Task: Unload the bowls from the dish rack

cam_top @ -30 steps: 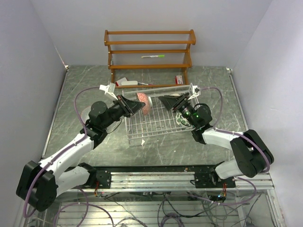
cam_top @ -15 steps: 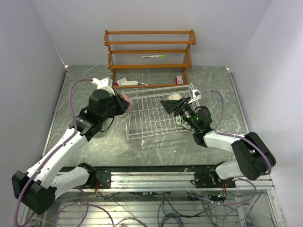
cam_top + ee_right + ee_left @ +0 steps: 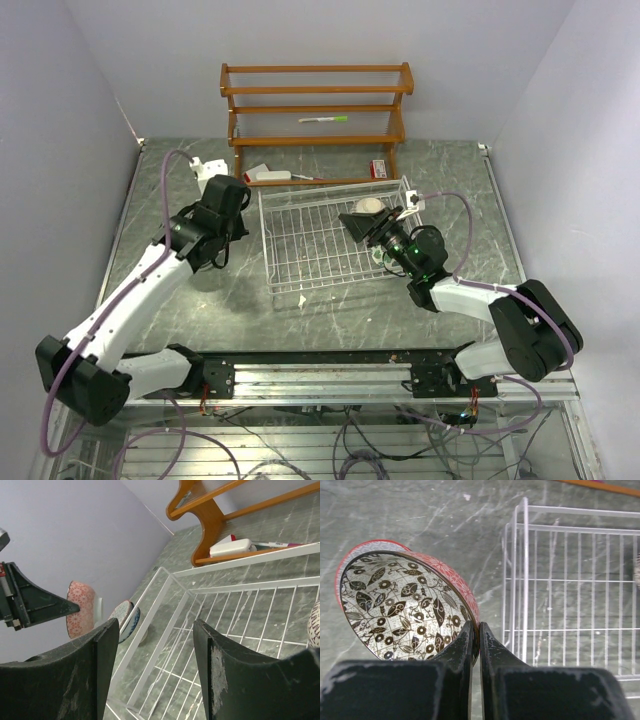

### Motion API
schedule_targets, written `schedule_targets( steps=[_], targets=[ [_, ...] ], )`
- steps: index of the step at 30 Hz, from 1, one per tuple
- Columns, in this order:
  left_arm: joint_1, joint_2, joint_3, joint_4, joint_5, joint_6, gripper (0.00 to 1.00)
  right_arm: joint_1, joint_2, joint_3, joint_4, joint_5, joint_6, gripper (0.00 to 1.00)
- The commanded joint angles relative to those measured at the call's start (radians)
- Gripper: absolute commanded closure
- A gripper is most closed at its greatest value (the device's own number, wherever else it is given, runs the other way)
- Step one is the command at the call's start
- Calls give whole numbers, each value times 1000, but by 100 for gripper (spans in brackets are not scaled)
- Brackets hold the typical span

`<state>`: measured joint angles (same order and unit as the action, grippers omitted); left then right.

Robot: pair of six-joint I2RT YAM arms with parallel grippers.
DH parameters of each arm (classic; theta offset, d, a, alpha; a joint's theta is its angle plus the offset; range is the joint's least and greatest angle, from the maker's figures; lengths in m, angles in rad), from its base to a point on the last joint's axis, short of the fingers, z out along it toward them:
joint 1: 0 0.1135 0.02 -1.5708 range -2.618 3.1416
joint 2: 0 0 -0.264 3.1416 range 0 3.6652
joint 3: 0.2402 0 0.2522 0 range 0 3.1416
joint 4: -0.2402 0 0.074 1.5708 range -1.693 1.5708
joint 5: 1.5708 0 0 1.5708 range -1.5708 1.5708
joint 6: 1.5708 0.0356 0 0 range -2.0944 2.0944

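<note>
The white wire dish rack stands mid-table. A cream bowl sits in its back right corner and shows at the edge of the right wrist view. My left gripper is shut on the rim of a pink bowl with a dark leaf pattern inside. It holds the bowl tilted over the table, left of the rack. From above, the left gripper hides that bowl. My right gripper is open and empty over the rack, near the cream bowl. A blue-and-white bowl lies beyond the rack's left side.
A brown wooden three-tier shelf stands at the back with a green pen on it. A white object and a small red box lie at its foot. White walls close in the table.
My left gripper has carried the pink bowl out of the rack and leftward over the table. My right gripper has drawn back slightly and stays open over the rack.
</note>
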<state>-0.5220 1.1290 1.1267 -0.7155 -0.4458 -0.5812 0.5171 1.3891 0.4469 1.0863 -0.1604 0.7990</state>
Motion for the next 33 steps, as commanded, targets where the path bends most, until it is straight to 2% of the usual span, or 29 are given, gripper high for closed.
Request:
schedule_targets(
  steps=[1, 5, 11, 18, 26, 33],
  targets=[
    [8, 63, 95, -71, -96, 70, 93, -2, 6, -14, 15, 14, -15, 40],
    [47, 129, 140, -97, -81, 102, 93, -3, 6, -16, 13, 16, -19, 40],
    [176, 225, 211, -100, 59, 175, 93, -5, -6, -21, -4, 18, -27, 40],
    [197, 369, 345, -229, 8, 214, 93, -8, -36, -40, -6, 24, -24, 40],
    [209, 408, 304, -266, -17, 226, 93, -15, -65, -53, -27, 27, -35, 41],
    [221, 460, 286, -275, 18, 260, 93, -16, -48, -59, -6, 21, -28, 42]
  ],
)
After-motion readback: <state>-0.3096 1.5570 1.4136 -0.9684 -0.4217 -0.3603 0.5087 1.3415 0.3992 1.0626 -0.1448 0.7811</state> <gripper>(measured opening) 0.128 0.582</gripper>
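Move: The left hand holds the pink bowl by its rim. The stack of unloaded bowls it is being taken to stands about 11 cm to this hand's left, some 5 cm farther out and roughly 17 cm below. The dish rack's middle lies about 22 cm right and 8 cm ahead; the white box is about 29 cm ahead and 5 cm right. From the idle right hand the stack is some 38 cm left and 2 cm ahead. Keeping its pinch on the pink bowl's rim, the left hand carries the bowl towards the stack: forward and left about 5 cm each while sinking a little, then it eases back slightly and goes mainly down, ending near 6 cm lower. Meanwhile the wrist tips the fingers further down and rolls its left side up, some 30 degrees in all. ##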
